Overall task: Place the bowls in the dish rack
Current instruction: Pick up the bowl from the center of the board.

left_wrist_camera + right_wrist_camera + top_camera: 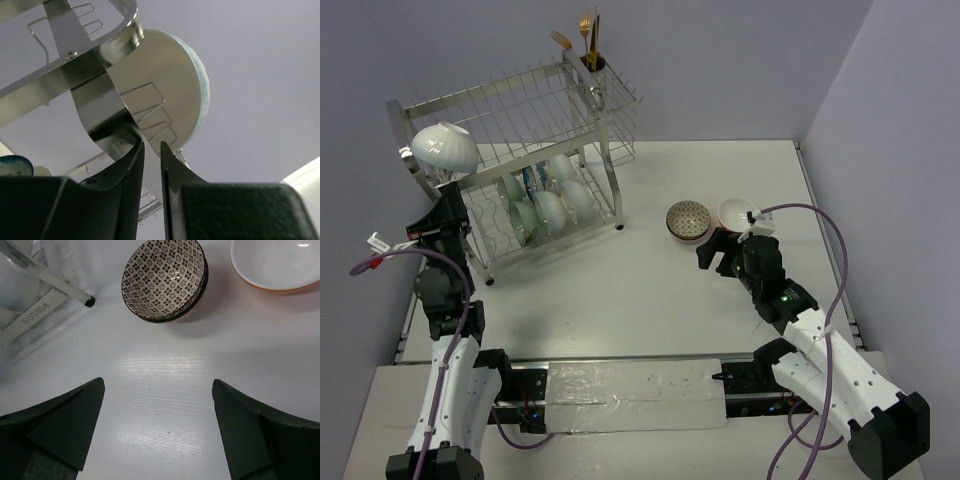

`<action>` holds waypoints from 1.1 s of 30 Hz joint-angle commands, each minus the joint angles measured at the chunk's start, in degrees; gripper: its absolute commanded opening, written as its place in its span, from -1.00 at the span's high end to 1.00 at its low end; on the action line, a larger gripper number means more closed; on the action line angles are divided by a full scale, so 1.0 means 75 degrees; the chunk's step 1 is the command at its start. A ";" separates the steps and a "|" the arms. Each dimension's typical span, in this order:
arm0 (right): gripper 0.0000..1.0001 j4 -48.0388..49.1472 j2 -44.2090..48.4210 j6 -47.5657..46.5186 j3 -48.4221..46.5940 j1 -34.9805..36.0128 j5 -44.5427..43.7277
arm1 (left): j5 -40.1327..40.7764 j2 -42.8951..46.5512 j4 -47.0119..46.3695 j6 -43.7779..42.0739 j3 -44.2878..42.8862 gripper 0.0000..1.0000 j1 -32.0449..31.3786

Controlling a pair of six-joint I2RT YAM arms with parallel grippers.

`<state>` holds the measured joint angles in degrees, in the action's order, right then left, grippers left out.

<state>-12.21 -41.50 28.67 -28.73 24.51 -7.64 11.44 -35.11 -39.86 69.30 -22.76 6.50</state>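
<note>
A white bowl (pixel 445 147) lies tilted on the top left corner of the silver dish rack (pixel 535 95). My left gripper (pixel 446 183) reaches up from just under it. In the left wrist view the bowl (pixel 197 85) looms over the rack's metal band (pixel 75 75), and the left gripper (pixel 151 146) is open by a narrow gap with a pale strip of the rack's metal showing in it. Several white bowls (pixel 555 205) stand in the lower tier. My right gripper (pixel 715 250) (pixel 159 390) is wide open and empty, short of a brown-patterned bowl (pixel 165 277) (pixel 686 218).
A white bowl with an orange outside (pixel 275 262) (pixel 738 211) sits just right of the patterned one. Gold cutlery (pixel 588 40) stands in the rack's back corner cup. A rack leg (pixel 89 301) touches down left of the patterned bowl. A side wall runs along the table's right edge.
</note>
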 commanded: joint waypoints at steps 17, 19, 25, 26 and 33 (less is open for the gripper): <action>-0.89 0.0514 -0.0010 -0.0142 0.0011 0.0036 0.0093 | -0.0727 0.0675 0.5864 -0.4257 -0.3666 -0.39 -0.0129; -0.88 0.0538 -0.0010 -0.0177 0.0010 0.0036 0.0139 | -0.1020 0.0372 0.6179 -0.4899 -0.4345 -0.51 -0.0129; -0.87 0.0549 -0.0010 -0.0201 0.0034 0.0036 0.0116 | -0.1162 -0.1117 0.7283 -0.6460 -0.6443 -0.69 -0.0129; -0.87 0.0561 -0.0010 -0.0201 0.0034 0.0048 0.0105 | -0.1371 -0.1281 0.7283 -0.6590 -0.6608 -0.74 -0.0129; -0.86 0.0620 -0.0104 -0.0189 0.0057 0.0036 0.0104 | -0.1209 -0.2500 0.7037 -0.6849 -0.7616 -0.75 -0.0117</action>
<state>-10.15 -41.89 27.77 -28.51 24.51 -6.74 2.98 -51.24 12.12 21.15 -76.95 5.65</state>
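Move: The white bowl on the rack's upper tier is about 9 cm ahead of the left hand, 2 cm to its left and 7 cm above. The tier's near rail stands between them, some 5 cm ahead, straight in line and 3 cm up. Bowls on the lower tier sit about 12 cm to the right, level with the hand, 25 cm below. From the right hand, the white bowl is roughly 50 cm left, 15 cm ahead, 28 cm up. Opening wide and rolling level, the left hand backs 4 cm, climbs 12 past the bowl, then returns forward. ##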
